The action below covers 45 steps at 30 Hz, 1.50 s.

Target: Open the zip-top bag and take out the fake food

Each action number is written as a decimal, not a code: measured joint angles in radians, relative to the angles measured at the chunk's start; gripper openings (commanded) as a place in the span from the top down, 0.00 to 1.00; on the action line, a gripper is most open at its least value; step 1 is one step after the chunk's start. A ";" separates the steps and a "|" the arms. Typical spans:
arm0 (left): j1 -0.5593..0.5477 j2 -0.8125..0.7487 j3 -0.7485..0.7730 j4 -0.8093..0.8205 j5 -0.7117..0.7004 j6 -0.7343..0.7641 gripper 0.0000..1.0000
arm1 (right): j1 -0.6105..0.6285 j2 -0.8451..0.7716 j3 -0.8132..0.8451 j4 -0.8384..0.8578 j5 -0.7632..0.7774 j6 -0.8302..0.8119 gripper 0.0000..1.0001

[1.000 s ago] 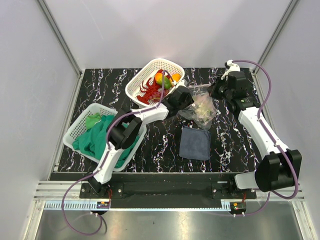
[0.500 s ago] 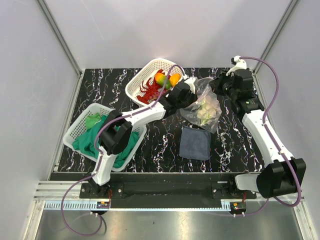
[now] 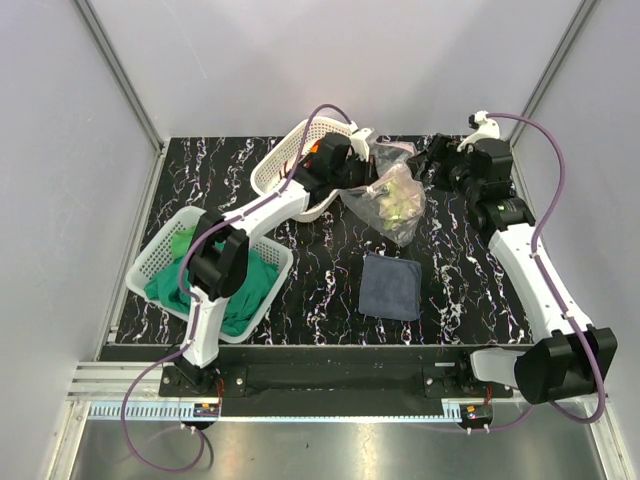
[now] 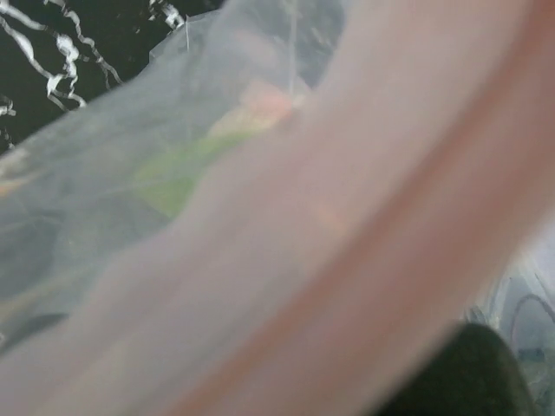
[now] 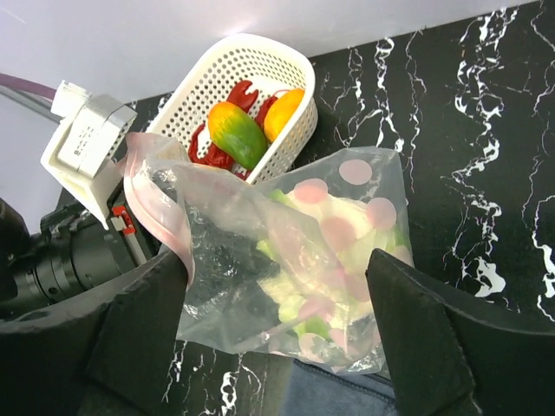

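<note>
The zip-top bag (image 3: 390,200) hangs clear and crinkly from my left gripper (image 3: 362,170), which is shut on its pink zip strip (image 4: 347,260) beside the far white basket (image 3: 285,155). Pale green-yellow fake food (image 5: 347,243) lies inside the bag (image 5: 321,260). More fake food sits in that basket (image 5: 286,65): a red lobster (image 5: 208,147), a green-orange fruit (image 5: 236,134) and an orange piece (image 5: 282,113). My right gripper (image 3: 428,165) stands open just right of the bag. In the right wrist view its fingers (image 5: 147,338) flank the bag without touching it.
A dark blue-grey folded cloth (image 3: 390,285) lies on the black marbled table below the bag. A second white basket (image 3: 165,245) holding green cloth (image 3: 200,275) stands at the left. Grey walls close in the back and sides.
My right gripper opened, let go of the bag and rose a little. My left gripper carried the bag up and back-left, close to the far basket.
</note>
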 measured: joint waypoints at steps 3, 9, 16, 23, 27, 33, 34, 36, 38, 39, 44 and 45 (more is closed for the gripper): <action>0.013 0.000 0.011 0.001 0.057 0.029 1.00 | -0.008 -0.024 0.000 -0.004 0.007 0.007 0.08; 0.049 0.003 0.011 -0.003 0.206 0.056 1.00 | -0.150 -0.050 -0.001 -0.011 0.002 0.111 0.09; 0.097 0.003 0.009 0.014 0.314 0.080 1.00 | -0.266 0.034 -0.002 -0.017 -0.053 0.215 0.09; 0.089 0.003 0.006 0.033 0.368 0.066 1.00 | -0.266 0.193 -0.047 0.069 -0.232 0.261 0.26; 0.082 0.003 0.003 0.053 0.390 0.037 1.00 | -0.263 0.232 -0.113 0.145 -0.306 0.294 0.35; 0.069 0.003 -0.011 0.084 0.401 0.005 1.00 | -0.250 0.269 -0.119 0.222 -0.360 0.322 0.59; 0.067 0.003 -0.011 0.085 0.401 0.000 1.00 | -0.246 0.272 -0.119 0.228 -0.365 0.325 0.66; 0.064 0.003 -0.011 0.090 0.401 -0.006 1.00 | -0.241 0.274 -0.122 0.238 -0.368 0.332 0.82; 0.062 0.003 -0.011 0.092 0.399 -0.009 1.00 | -0.240 0.274 -0.125 0.246 -0.366 0.339 0.91; 0.061 0.003 -0.012 0.092 0.396 -0.010 1.00 | -0.240 0.274 -0.126 0.249 -0.364 0.345 0.99; 0.060 -0.002 -0.052 0.109 0.373 -0.011 1.00 | -0.242 0.274 -0.129 0.240 -0.299 0.346 1.00; 0.060 -0.009 -0.076 0.108 0.364 -0.010 1.00 | -0.245 0.274 -0.129 0.236 -0.284 0.344 1.00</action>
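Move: The bag's loose corner, at its dotted closed end, hangs about 11 cm ahead of the open right hand, straight in front and some 9 cm below it. The food in the bag is roughly 5 cm ahead, 5 cm left and 19 cm below; the white basket about 24 cm ahead, 27 cm left and 26 cm down. From the left hand, shut on the mouth edge, that corner is some 10 cm ahead and 14 cm right, 2 cm higher. The bag's loose corner is what the right hand goes for, fingers wide: it first swings about 10 cm right, then sinks some 12 cm while coming forward and partly back left, tipping down and rolling its left side up about 25 degrees, and closes to pinch the plastic. The left hand keeps its grip on the mouth edge, eases 3 cm back and turns clockwise. ##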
